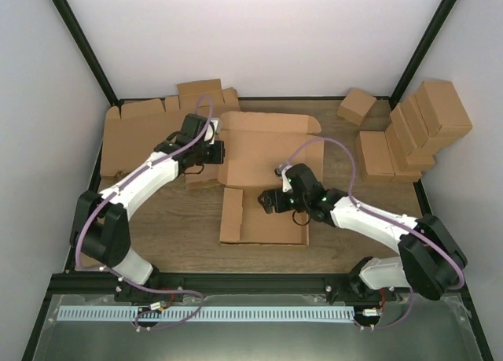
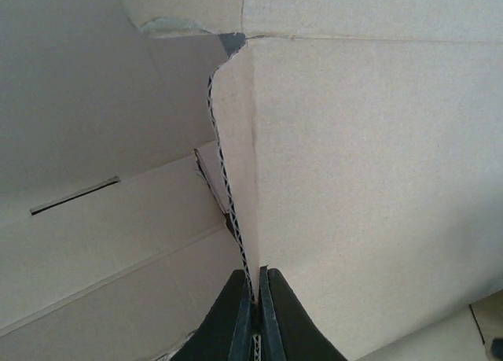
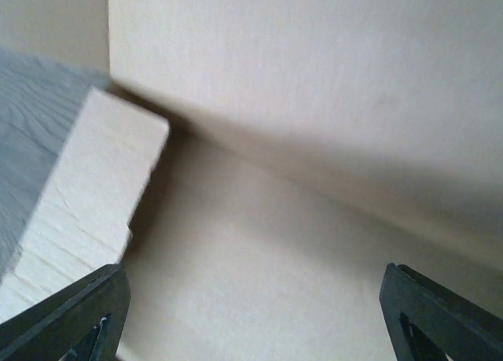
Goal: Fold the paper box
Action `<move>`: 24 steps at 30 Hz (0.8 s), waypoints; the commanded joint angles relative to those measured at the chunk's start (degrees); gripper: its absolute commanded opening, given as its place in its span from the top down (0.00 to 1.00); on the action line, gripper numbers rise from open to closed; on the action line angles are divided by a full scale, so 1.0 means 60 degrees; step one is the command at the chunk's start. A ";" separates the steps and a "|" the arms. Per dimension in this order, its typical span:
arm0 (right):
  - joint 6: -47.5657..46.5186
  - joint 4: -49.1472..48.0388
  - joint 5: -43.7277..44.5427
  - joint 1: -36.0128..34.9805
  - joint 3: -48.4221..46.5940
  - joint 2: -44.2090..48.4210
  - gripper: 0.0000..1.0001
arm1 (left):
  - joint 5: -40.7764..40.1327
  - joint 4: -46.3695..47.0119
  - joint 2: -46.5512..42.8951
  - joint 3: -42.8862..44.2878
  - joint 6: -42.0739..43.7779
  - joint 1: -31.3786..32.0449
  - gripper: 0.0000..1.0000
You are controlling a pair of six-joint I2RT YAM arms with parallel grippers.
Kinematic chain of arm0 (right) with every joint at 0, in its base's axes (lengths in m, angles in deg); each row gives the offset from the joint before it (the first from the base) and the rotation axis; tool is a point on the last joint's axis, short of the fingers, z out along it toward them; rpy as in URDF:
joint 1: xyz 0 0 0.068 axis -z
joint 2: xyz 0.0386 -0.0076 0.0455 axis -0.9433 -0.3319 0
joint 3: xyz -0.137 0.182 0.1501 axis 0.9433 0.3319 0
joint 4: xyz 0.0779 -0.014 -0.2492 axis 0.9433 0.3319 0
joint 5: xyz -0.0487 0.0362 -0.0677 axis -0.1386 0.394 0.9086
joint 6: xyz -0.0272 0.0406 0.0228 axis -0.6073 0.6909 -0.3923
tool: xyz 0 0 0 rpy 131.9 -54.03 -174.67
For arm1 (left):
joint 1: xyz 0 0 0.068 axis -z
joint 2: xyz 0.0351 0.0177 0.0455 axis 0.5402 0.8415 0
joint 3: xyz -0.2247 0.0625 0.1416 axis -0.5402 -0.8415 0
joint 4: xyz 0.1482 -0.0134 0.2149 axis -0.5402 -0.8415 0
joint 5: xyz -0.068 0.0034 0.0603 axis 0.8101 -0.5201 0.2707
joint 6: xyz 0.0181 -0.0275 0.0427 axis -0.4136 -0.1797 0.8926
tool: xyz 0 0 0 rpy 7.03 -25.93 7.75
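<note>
The paper box (image 1: 263, 158) is a brown die-cut blank in the middle of the table, with its rear panel raised and a narrow left side flap (image 1: 231, 215) standing up. My left gripper (image 1: 219, 152) is shut on the left edge of the raised panel. In the left wrist view the fingers (image 2: 236, 322) pinch a corrugated cardboard edge (image 2: 228, 188). My right gripper (image 1: 268, 201) is open over the box's base panel (image 1: 275, 223). In the right wrist view its fingertips (image 3: 78, 314) stand wide apart above bare cardboard (image 3: 259, 251), holding nothing.
A pile of flat cardboard blanks (image 1: 135, 134) lies at the back left, under my left arm. A cluster of ready-made brown boxes (image 1: 416, 129) stands at the back right, with one loose box (image 1: 356, 105) beside it. Black frame posts mark the back corners.
</note>
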 commanded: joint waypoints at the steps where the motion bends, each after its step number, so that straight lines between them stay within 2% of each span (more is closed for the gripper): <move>1: -0.0591 0.0902 0.0119 0.0685 -0.1032 0.0697 0.09 | -0.0451 0.0370 -0.0683 -0.0297 0.0534 0.0364 0.96; 8: -0.1092 0.2245 0.0368 0.2907 -0.2227 0.1630 0.10 | -0.1195 0.1014 -0.1599 -0.1040 0.0824 0.0800 0.96; 14: -0.0936 0.2502 0.0107 0.4465 -0.2588 0.1590 0.13 | -0.1317 0.1064 -0.1753 -0.1261 0.0796 0.0855 0.96; 20: -0.0602 0.2479 0.0399 0.4980 -0.2888 0.1110 0.12 | -0.1390 0.1203 -0.1884 -0.1551 0.0485 0.0919 0.96; 24: -0.0725 0.2491 -0.0007 0.5000 -0.3532 0.0227 0.13 | -0.1411 0.1338 -0.1939 -0.1724 0.0339 0.0936 0.96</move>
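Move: The lid's open right flap is about 10 cm ahead of the right hand, 16 cm to its right and some 6 cm higher. The box tray's middle is 7 cm below that hand, 2 cm back and 1 cm left; the tray's left flap stands 14 cm left, 2 cm back and 5 cm below. The left hand already pinches the lid's left edge; from it the right flap is roughly 34 cm right, level in depth and height. Right hand, open, swings about 16 cm right and 11 cm forward, rising, to the lid's right flap. ##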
